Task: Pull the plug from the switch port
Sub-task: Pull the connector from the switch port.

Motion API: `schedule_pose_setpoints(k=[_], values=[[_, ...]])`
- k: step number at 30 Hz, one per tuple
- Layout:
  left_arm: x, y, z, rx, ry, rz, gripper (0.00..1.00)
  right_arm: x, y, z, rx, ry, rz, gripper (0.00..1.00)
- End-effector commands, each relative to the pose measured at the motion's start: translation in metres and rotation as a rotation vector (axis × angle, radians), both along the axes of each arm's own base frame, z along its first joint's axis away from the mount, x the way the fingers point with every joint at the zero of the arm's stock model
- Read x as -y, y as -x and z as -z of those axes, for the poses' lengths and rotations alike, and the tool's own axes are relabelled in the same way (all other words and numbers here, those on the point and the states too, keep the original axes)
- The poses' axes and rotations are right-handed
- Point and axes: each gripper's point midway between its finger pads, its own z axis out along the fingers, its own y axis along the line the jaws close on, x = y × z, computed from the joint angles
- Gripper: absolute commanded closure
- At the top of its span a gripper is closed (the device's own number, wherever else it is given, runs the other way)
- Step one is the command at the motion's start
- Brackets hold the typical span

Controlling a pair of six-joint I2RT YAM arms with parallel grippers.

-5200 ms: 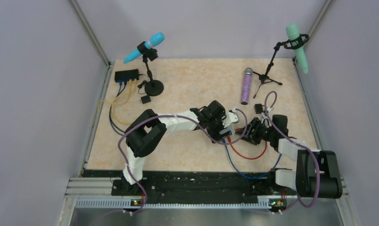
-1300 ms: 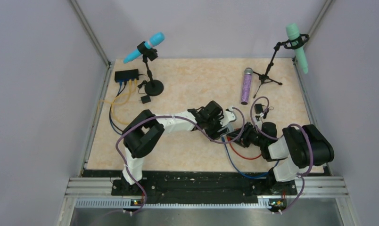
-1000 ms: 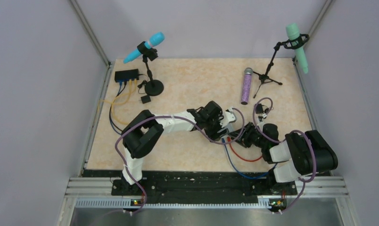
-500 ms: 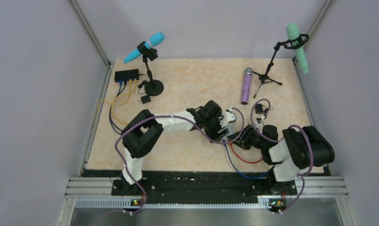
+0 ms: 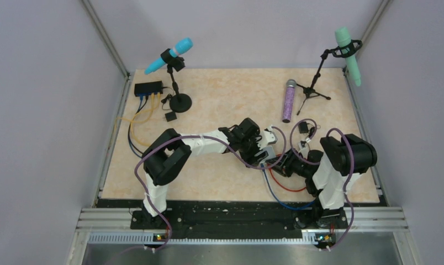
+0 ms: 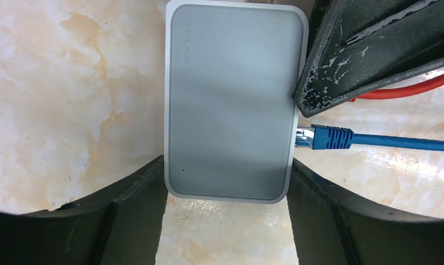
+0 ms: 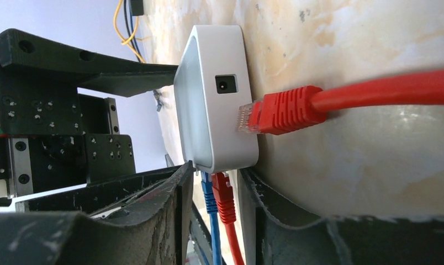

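Observation:
The black switch (image 5: 148, 88) sits at the far left with yellow and blue cables plugged in, far from both grippers. My left gripper (image 6: 228, 162) is shut on a pale grey TP-LINK box (image 6: 231, 99) at mid-table, one finger on each side of it. A blue plug (image 6: 330, 137) sits in the box's side. My right gripper (image 7: 217, 168) is open, its fingers narrowly astride a red plug (image 7: 224, 193), with its tips at the box. A second red plug (image 7: 280, 109) lies at the box's side with its clear tip showing.
A blue microphone (image 5: 175, 49) on a round-base stand and a tiny black block (image 5: 170, 116) stand near the switch. A purple microphone (image 5: 288, 101) lies at the back right. A green microphone (image 5: 348, 55) on a tripod stands at the far right. Red and blue cables loop toward the near edge.
My right gripper has moved left up to the grey box, and the right arm's elbow has swung up and inward. The left arm and the box have stayed put.

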Motion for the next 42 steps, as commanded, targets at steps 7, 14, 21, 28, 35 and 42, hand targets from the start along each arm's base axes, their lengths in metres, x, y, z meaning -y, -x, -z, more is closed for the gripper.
schedule_pose_setpoints(k=[7,14,21,28,35,42], values=[[-0.026,0.031,0.028,-0.129,-0.105,-0.006,0.47,0.006,0.013,0.000,0.041,0.027,0.023,0.64],[-0.026,0.028,0.027,-0.119,-0.106,-0.016,0.47,0.009,0.017,-0.001,0.056,0.039,0.040,0.67],[-0.027,0.026,0.028,-0.114,-0.111,-0.023,0.48,0.010,0.020,-0.008,0.093,0.040,0.045,0.64],[-0.029,0.023,0.030,-0.105,-0.121,-0.034,0.48,0.023,0.013,0.003,0.089,0.193,0.060,0.54],[-0.028,0.019,0.029,-0.096,-0.112,-0.041,0.49,0.066,0.002,-0.018,0.108,0.459,0.213,0.20],[-0.030,0.020,0.030,-0.101,-0.110,-0.043,0.49,0.051,0.005,-0.059,0.198,0.245,0.264,0.01]])
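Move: The right fingers are already around the red front plug on the switch's near side, its middle barely 1 cm ahead and 1 cm left of that hand, about level. From that hand, the blue plug lies roughly 3 cm left and 1 cm ahead, the switch's middle 5 cm ahead and 2 cm left, and the red side plug 3 cm ahead and 4 cm right. For the left hand, gripping the switch, the red front plug is about 4 cm back and 5 cm right. The right hand first lingers almost in place at the red front plug with its finger gap nearly unchanged, then rises about 6 cm and swings some 5 cm to the right, leaving the plug behind while its fingers spread wide and turn about 20 degrees clockwise to point more forward. The left hand keeps its grip on the switch's left end and holds it practically still. ##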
